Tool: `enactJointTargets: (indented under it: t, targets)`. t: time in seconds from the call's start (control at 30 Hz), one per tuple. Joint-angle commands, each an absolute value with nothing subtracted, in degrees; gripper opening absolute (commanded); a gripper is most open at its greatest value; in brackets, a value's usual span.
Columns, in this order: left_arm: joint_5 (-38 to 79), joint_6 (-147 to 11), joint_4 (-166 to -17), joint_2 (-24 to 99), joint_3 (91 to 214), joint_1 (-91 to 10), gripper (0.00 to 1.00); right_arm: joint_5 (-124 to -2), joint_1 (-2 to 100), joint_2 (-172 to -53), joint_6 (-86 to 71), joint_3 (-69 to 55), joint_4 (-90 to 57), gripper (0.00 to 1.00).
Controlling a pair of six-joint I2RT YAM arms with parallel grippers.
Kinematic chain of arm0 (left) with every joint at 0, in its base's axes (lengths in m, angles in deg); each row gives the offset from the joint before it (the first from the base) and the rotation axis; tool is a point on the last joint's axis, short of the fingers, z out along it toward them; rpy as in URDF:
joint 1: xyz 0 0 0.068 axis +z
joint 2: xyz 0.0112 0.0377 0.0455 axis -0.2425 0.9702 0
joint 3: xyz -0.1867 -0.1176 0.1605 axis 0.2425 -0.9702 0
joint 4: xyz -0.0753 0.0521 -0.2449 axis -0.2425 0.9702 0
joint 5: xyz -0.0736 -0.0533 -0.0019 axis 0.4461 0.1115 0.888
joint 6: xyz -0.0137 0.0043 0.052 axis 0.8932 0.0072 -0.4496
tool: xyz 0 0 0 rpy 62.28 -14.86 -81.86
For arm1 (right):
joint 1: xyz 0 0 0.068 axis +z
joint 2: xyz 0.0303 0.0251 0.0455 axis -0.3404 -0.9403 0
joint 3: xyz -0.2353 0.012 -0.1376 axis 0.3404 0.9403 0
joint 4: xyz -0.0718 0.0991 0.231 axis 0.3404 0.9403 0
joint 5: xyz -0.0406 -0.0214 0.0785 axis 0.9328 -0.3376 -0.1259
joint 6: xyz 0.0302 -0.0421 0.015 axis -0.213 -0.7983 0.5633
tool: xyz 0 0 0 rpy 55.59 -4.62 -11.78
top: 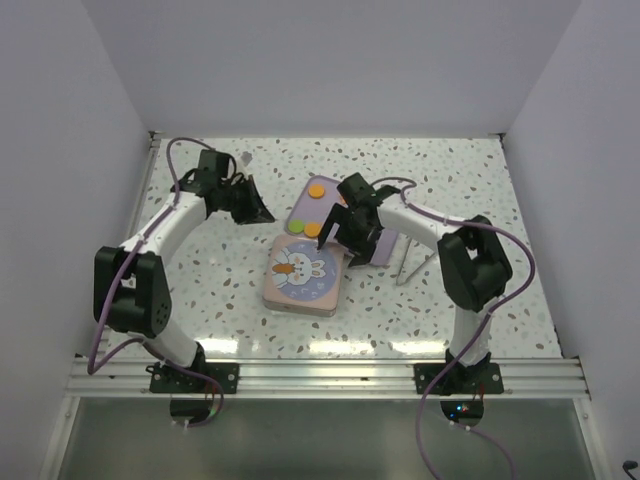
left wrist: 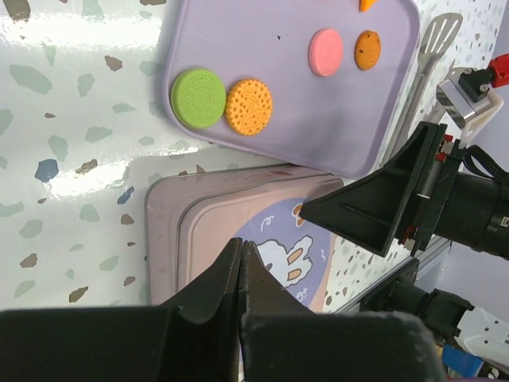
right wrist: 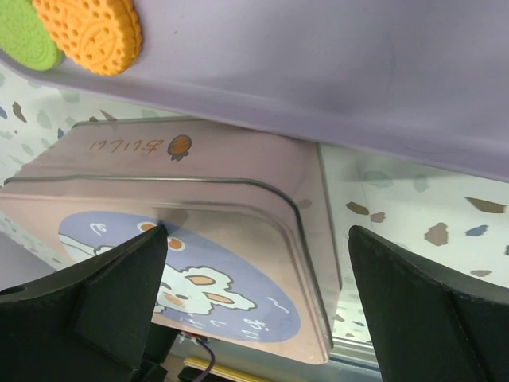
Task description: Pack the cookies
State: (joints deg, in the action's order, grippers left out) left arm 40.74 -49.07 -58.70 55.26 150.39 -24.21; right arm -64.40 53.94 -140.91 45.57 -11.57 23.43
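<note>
Several cookies lie on the lilac tray [left wrist: 318,127]: a green one [left wrist: 198,97] beside a scalloped orange one [left wrist: 248,106], and further along a pink one [left wrist: 325,52] and a small orange one [left wrist: 367,49]. The green cookie [right wrist: 24,40] and orange cookie [right wrist: 87,28] also show in the right wrist view. A pink tin [top: 303,275] with a bunny lid [right wrist: 199,231] sits against the tray's near edge, lid on. My right gripper [right wrist: 258,235] is open, one finger over the lid, the other past the tin's side. My left gripper [left wrist: 241,243] is shut and empty, left of the tin.
A metal spatula [left wrist: 433,48] lies on the table along the tray's right side, behind my right arm [top: 440,225]. The speckled table [top: 200,290] is walled on the left, back and right. A metal rail [top: 330,375] runs along the near edge.
</note>
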Motion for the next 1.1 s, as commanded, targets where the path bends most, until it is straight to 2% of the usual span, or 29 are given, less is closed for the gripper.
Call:
enactJointTargets:
  t: [0.0, 0.33, 0.53, 0.57, 0.7, 0.73, 0.77, 0.83, 1.07]
  targets:
    - [40.93, -48.57, -58.11, 52.29, 152.6, -23.0, 0.0, -58.65, 52.07, -138.04, 43.57, -13.7, 27.6, 0.99]
    - [40.41, -50.24, -55.56, 47.9, 153.04, -20.45, 0.0, -60.33, 51.54, -126.98, 32.95, -19.32, 29.01, 0.99]
    - [39.26, -51.3, -56.52, 41.14, 146.72, -20.19, 0.02, -56.99, 51.54, -108.62, 26.96, -14.77, 28.4, 0.99]
    - [39.0, -51.21, -56.7, 40.17, 145.84, -20.19, 0.05, -56.64, 51.54, -105.98, 26.61, -12.41, 27.79, 0.99]
    - [37.07, -50.51, -56.7, 35.16, 140.84, -20.27, 0.54, -53.48, 51.54, -91.67, 27.65, -6.94, 28.83, 0.99]
    - [36.8, -50.59, -56.53, 34.45, 140.13, -20.19, 0.75, -52.25, 51.54, -89.8, 28.18, -5.28, 29.19, 0.99]
    - [36.62, -50.51, -56.44, 33.4, 138.81, -20.19, 0.87, -51.02, 51.54, -87.61, 28.62, -4.31, 29.54, 0.99]
    - [36.45, -50.68, -56.0, 32.6, 137.75, -20.19, 0.99, -49.69, 51.54, -82.52, 29.67, -2.72, 29.8, 0.99]
    - [33.9, -52.26, -54.15, 28.91, 135.02, -20.27, 1.0, -49.34, 51.54, -74.15, 33.72, -0.6, 33.75, 0.99]
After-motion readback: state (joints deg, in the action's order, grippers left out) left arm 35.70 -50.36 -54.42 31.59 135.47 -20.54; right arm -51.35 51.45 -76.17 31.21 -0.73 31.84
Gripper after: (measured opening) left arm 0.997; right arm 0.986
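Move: The closed tin lies mostly to the right hand's left: its middle is about 9 cm left, 6 cm back and 2 cm lower, and the open fingers straddle its far right part. The tray's middle is some 9 cm ahead and 2 cm right, the green cookie about 6 cm ahead and 11 cm left, the tongs roughly 19 cm right, level ahead. From the shut left hand the tin lies 12 cm back, 9 cm right, 10 cm down. The right hand's left finger, at the tin's lid, comes free: the wide-open hand edges right and forward, then sweeps up some 27 cm, back and right, tilting its fingers about 50 degrees up and outward. The left hand, already clear of the tin, rises about 5 cm while drifting left, then draws back some 7 cm, sinks a little and opens wide. ##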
